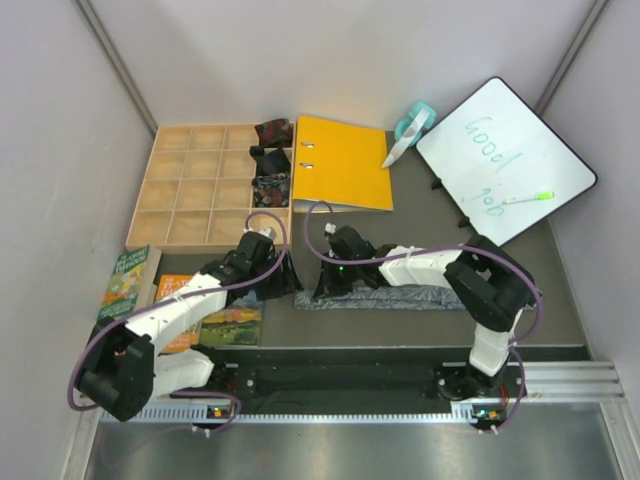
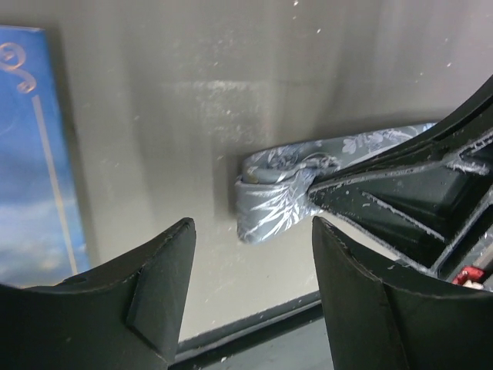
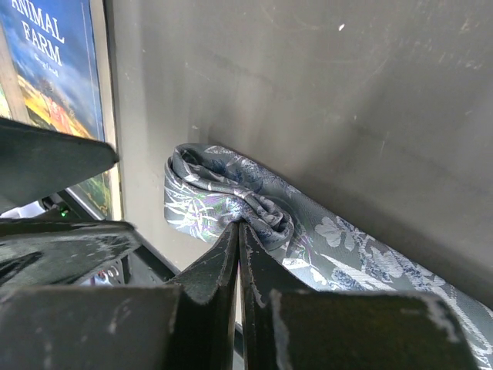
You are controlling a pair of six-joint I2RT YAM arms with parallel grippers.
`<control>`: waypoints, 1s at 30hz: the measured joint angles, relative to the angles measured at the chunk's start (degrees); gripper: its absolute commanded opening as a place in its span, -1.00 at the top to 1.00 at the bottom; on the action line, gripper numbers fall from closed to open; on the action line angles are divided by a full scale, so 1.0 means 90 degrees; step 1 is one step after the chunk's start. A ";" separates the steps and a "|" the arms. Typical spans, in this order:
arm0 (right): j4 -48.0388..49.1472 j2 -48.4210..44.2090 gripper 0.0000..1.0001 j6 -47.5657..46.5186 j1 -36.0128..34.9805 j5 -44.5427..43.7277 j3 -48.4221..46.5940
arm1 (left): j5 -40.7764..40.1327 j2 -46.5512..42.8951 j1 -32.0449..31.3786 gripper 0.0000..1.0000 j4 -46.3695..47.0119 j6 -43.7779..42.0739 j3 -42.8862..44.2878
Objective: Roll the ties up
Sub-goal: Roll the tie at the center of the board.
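Note:
A silvery grey-blue tie (image 1: 380, 300) with a leaf pattern lies along the dark table, its left end turned into a loose small roll (image 3: 208, 193). My right gripper (image 3: 238, 225) is shut, its tips pinching the fabric at that roll (image 2: 269, 200). My left gripper (image 2: 253, 225) stands open just left of the roll, nothing between its fingers. In the top view the two grippers, left (image 1: 288, 272) and right (image 1: 322, 280), meet over the tie's left end. Three small rolled ties sit in the wooden tray: dark red (image 1: 273, 131), black (image 1: 268, 160), speckled (image 1: 270, 187).
The wooden compartment tray (image 1: 180, 190) stands at the back left, a yellow binder (image 1: 340, 165) beside it. A whiteboard (image 1: 505, 160) and a tape dispenser (image 1: 412, 128) are at the back right. Books (image 1: 128, 280) (image 1: 230, 322) lie beneath and around the left arm.

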State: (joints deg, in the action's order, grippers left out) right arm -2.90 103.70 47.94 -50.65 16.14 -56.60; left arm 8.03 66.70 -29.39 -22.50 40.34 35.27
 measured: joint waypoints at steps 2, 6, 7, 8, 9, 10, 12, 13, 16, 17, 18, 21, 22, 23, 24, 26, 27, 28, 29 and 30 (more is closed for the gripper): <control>0.0024 0.0000 0.96 -0.0019 0.0012 0.0005 0.0007 | 0.0073 0.0097 0.0000 -0.29 0.0194 0.0000 -0.0051; 0.0090 0.0002 0.96 -0.0027 0.0024 0.0032 0.0053 | 0.0209 0.0338 0.0000 -0.24 0.0549 0.0002 -0.0197; 0.0119 0.0002 0.96 -0.0032 0.0024 0.0036 0.0070 | 0.0231 0.0408 0.0000 -0.20 0.0619 0.0000 -0.0231; 0.0134 0.0007 0.97 -0.0032 0.0024 0.0046 0.0080 | 0.0245 0.0469 0.0000 -0.18 0.0658 0.0002 -0.0248; 0.0143 0.0010 0.97 -0.0034 0.0024 0.0053 0.0080 | 0.0255 0.0512 0.0000 -0.15 0.0690 0.0002 -0.0262; 0.0148 0.0010 0.97 -0.0034 0.0024 0.0053 0.0080 | 0.0277 0.0563 0.0000 -0.09 0.0738 0.0000 -0.0282; 0.0158 0.0010 0.97 -0.0039 0.0024 0.0056 0.0083 | 0.0316 0.0636 0.0000 -0.08 0.0816 0.0000 -0.0323; 0.0158 0.0010 0.97 -0.0039 0.0024 0.0058 0.0083 | 0.0328 0.0663 0.0000 -0.07 0.0855 0.0005 -0.0338; 0.0165 0.0015 0.97 -0.0039 0.0032 0.0066 0.0085 | 0.0359 0.0755 -0.0002 -0.02 0.0984 0.0002 -0.0372; 0.0177 0.0024 0.97 -0.0039 0.0034 0.0075 0.0085 | 0.0376 0.0794 0.0000 0.02 0.1037 0.0002 -0.0386; 0.0189 0.0041 0.97 -0.0036 0.0036 0.0087 0.0085 | 0.0391 0.0835 0.0000 0.03 0.1078 0.0005 -0.0398; 0.0236 0.0075 0.97 -0.0036 0.0041 0.0126 0.0085 | 0.0461 0.0928 0.0000 0.19 0.1248 0.0010 -0.0442; 0.0240 0.0080 0.97 -0.0036 0.0049 0.0141 0.0085 | 0.0481 0.0950 0.0000 0.26 0.1311 0.0017 -0.0452; 0.0250 0.0080 0.97 -0.0034 0.0053 0.0153 0.0090 | 0.0503 0.0974 0.0000 0.31 0.1362 0.0024 -0.0464; 0.0265 0.0083 0.97 -0.0034 0.0058 0.0163 0.0095 | 0.0525 0.1003 0.0000 0.35 0.1423 0.0034 -0.0483; 0.0304 0.0083 0.97 -0.0032 0.0058 0.0172 0.0121 | 0.0580 0.1056 0.0000 0.46 0.1525 0.0036 -0.0512; 0.0316 0.0083 0.97 -0.0032 0.0061 0.0175 0.0121 | 0.0602 0.1078 0.0000 0.57 0.1549 0.0049 -0.0512; 0.0323 0.0083 0.97 -0.0032 0.0061 0.0175 0.0121 | 0.0629 0.1098 0.0005 0.62 0.1574 0.0056 -0.0512; 0.0325 0.0090 0.97 -0.0032 0.0061 0.0177 0.0121 | 0.0651 0.1107 0.0002 0.65 0.1598 0.0068 -0.0512; 0.0340 0.0097 0.97 -0.0032 0.0061 0.0185 0.0121 | 0.0661 0.1112 0.0000 0.68 0.1605 0.0075 -0.0510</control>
State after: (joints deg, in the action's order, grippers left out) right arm 0.16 104.57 47.66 -50.11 17.80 -55.51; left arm 13.98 76.71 -29.39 -8.05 41.01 30.68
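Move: The tie's rolled end lies about 3 cm to the right of the left gripper and some 5 cm below it, level with it fore and aft. The right gripper's shut tips are already on the roll's right side, about 5 cm right of the left hand and 4 cm down; the roll's middle is roughly 2 cm to their left. The Animal Farm book lies about 13 cm left of the left hand, 4 cm nearer the base and 5 cm down. Lower the open left gripper about 4 cm onto the tie's rolled end, easing some 2 cm to the right towards the right fingertips as it sinks. Narrow its fingers on the way and shut them most of the way at the bottom, pinching the roll's left part between the pads. Keep the right gripper where it is, shut, its tips still holding the roll's right side. ##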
